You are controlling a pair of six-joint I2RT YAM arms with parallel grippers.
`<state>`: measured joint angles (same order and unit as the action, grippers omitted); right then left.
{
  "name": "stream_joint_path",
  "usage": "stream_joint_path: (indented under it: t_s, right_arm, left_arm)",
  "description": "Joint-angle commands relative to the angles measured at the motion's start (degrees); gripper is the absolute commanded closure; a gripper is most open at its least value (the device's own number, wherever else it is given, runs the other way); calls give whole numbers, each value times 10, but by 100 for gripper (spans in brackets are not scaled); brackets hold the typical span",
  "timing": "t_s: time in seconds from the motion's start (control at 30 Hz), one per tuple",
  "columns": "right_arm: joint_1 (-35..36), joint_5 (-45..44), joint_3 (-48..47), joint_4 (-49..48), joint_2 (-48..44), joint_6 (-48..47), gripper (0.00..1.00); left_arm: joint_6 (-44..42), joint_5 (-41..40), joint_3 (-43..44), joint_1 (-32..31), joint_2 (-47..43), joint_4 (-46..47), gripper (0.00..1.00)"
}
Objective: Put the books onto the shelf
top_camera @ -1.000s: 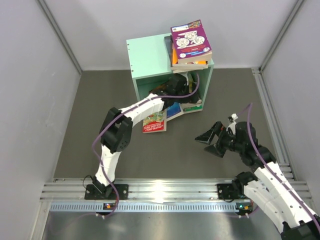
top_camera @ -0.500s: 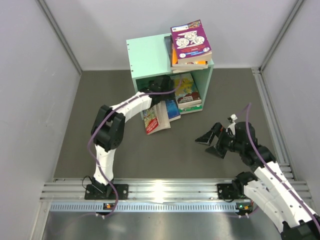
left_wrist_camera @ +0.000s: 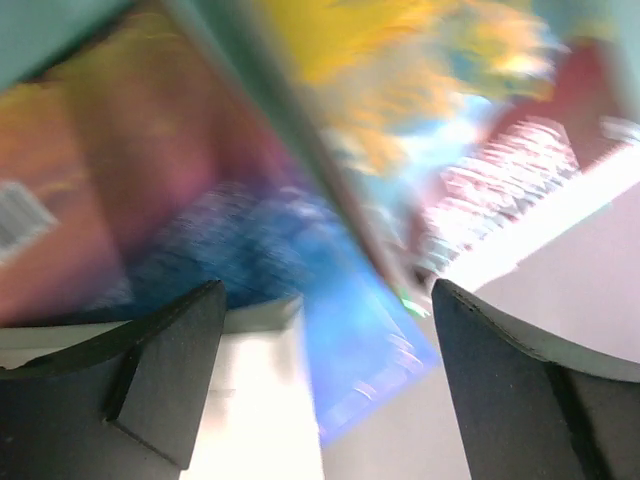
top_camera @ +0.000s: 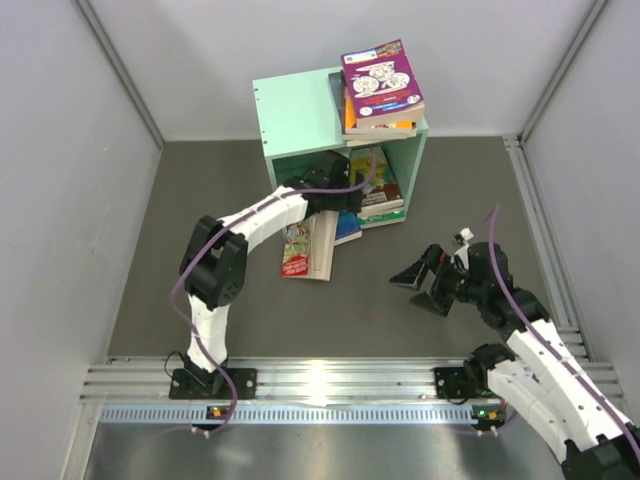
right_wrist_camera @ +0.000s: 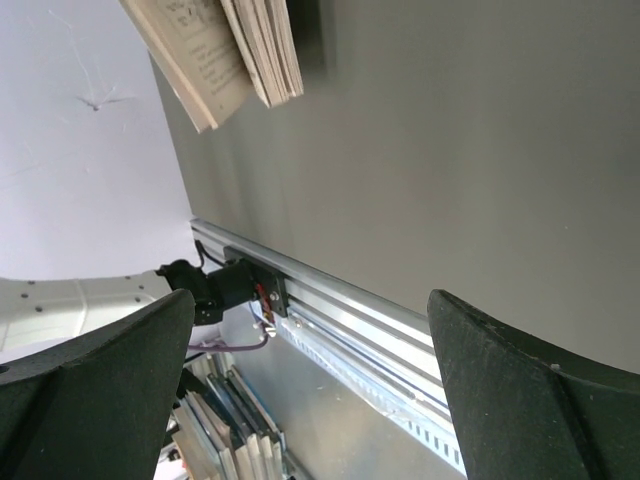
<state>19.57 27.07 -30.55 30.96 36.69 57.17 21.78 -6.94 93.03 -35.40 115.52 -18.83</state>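
The mint-green shelf (top_camera: 298, 112) stands at the back with its open front toward me. A stack of books topped by a purple one (top_camera: 380, 78) lies on its roof, and yellow-covered books (top_camera: 372, 172) lean inside. At its mouth a red-green book (top_camera: 296, 248) showing white page edges (top_camera: 322, 246) and a blue book (top_camera: 347, 227) lie spilled on the floor. My left gripper (top_camera: 335, 196) hovers over them, open; in the blurred left wrist view the blue book's corner (left_wrist_camera: 370, 340) lies between the spread fingers (left_wrist_camera: 160, 370). My right gripper (top_camera: 420, 283) is open and holds nothing.
Grey walls close in the dark floor on three sides. An aluminium rail (top_camera: 330, 378) runs along the near edge and also shows in the right wrist view (right_wrist_camera: 350, 310). Page edges of the spilled books (right_wrist_camera: 215, 50) hang at the top of that view.
The left gripper moved left across the shelf's mouth. The red-green book went from lying flat to tilted up on edge, white pages showing beside it. The right arm stayed still.
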Motion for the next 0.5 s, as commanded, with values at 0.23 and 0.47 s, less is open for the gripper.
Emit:
stream_joint_path:
  t_s: [0.23,0.47]
  right_arm:
    - [-7,2,-14,-85,49,-10,0]
    - [-7,4,-21,-113,81,-16,0]
  left_arm:
    - [-11,29,-11,-68,-247,34,10]
    - [18,12,-145,-75,-379,-67,15]
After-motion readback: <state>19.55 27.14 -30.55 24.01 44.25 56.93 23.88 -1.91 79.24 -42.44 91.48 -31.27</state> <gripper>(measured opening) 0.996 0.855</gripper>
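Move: The treehouse book lies in front of the shelf with its pages partly lifted open, its middle about 8 cm back, 9 cm left and 10 cm below the open left hand. The blue Jane Eyre book, half in the shelf, is some 4 cm ahead and 3 cm left; the stack in the shelf's right side about 9 cm ahead and 8 cm right. From the right hand the treehouse book is roughly 19 cm ahead and 22 cm left. The treehouse book's lifted pages are left behind as the left hand, one finger close against them at first, draws back out of the shelf mouth by about 13 cm and rises some 6 cm, most of the rise coming early. The wrist swings about 10 degrees clockwise; the fingers stay wide open and grip nothing, ending above table level to the book's right. ##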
